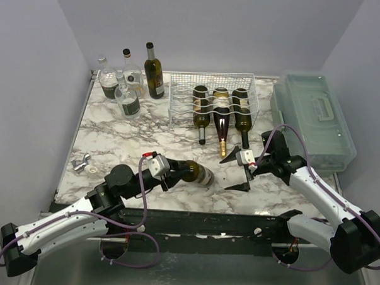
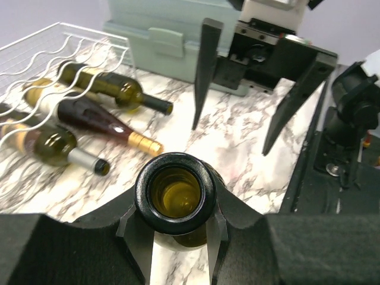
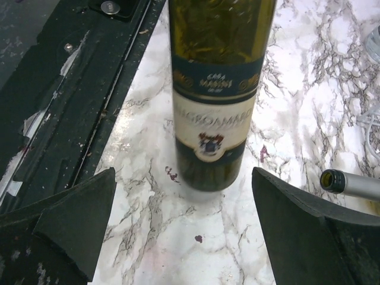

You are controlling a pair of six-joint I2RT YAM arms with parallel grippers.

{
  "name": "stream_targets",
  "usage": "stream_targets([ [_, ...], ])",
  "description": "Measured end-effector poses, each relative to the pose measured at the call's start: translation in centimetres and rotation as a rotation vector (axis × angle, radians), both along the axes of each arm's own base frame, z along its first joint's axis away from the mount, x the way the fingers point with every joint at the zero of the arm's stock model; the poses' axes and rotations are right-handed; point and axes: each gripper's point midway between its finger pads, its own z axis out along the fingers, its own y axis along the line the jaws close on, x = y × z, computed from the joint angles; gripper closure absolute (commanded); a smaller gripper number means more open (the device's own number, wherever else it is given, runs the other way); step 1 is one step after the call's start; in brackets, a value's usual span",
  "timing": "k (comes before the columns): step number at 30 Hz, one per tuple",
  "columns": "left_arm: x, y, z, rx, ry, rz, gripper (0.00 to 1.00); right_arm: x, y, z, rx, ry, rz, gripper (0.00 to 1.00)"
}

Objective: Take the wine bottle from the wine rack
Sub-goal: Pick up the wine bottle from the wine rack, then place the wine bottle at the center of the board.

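Note:
The wine bottle [image 1: 198,174], dark green with a cream and blue label, is held upright at the front of the marble table, off the wine rack [image 1: 179,95]. My left gripper [image 1: 171,172] is shut on its neck; in the left wrist view the open bottle mouth [image 2: 176,193] sits between the jaws of the left gripper [image 2: 178,234]. My right gripper [image 1: 235,172] stands open just past the bottle, touching nothing. In the right wrist view the bottle [image 3: 215,89] is ahead of the wide-open right gripper [image 3: 184,231]. The white wire wine rack [image 2: 35,53] holds three other bottles.
A translucent green-grey plastic box [image 1: 314,116] with a handle stands at the right. A dark bottle [image 1: 154,71] and several clear bottles [image 1: 114,82] stand upright at the back left. Small metal parts [image 1: 83,165] lie near the left edge. The rack bottles' necks [image 1: 223,141] stick out forward.

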Motion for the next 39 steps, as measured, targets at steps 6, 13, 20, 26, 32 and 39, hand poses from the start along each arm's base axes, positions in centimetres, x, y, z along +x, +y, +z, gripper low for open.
stream_targets([
  [6, 1.3, 2.3, 1.5, 0.064, 0.005, 0.118, 1.0, 0.0, -0.2, -0.2, -0.005, 0.008, -0.005, 0.01],
  [13, 3.3, 4.9, 3.1, 0.134, 0.027, 0.252, 1.0, -0.1, -0.2, -0.2, -0.006, 0.008, -0.005, 0.01],
  [20, 6.0, 7.7, 2.5, 0.198, 0.088, 0.389, 1.0, 0.1, -0.3, -0.2, -0.007, 0.006, -0.011, 0.01],
  [26, 8.5, 9.6, 2.4, 0.227, 0.131, 0.494, 1.0, 0.1, -0.3, -0.2, -0.007, 0.004, -0.011, 0.01],
  [32, 11.3, 11.1, 2.6, 0.223, 0.19, 0.573, 1.0, 0.4, -0.5, -0.3, -0.015, -0.001, -0.024, 0.01],
  [39, 15.2, 12.6, 2.6, 0.208, 0.268, 0.656, 1.0, 0.6, -0.6, -0.4, -0.023, -0.017, -0.03, 0.01],
])
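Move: The left hand already holds the wine bottle by its neck; the clear bottle with the green label, nearest in the standing group, lies about 30 cm ahead and 24 cm left, its middle some 12 cm lower. The dark standing bottle is roughly 39 cm ahead and 13 cm left, the wire rack's middle 33 cm ahead and 14 cm right. From the open right hand, the clear bottle lies about 30 cm ahead and 42 cm left. Still gripping the wine bottle just under its rim, the left hand carries it away from the open right hand towards the standing bottles, some 15 cm forward and 13 cm left, leftward at first and then mostly forward. It gains a little height early on, turning about 40 degrees counter-clockwise while the fingers tip downward. ##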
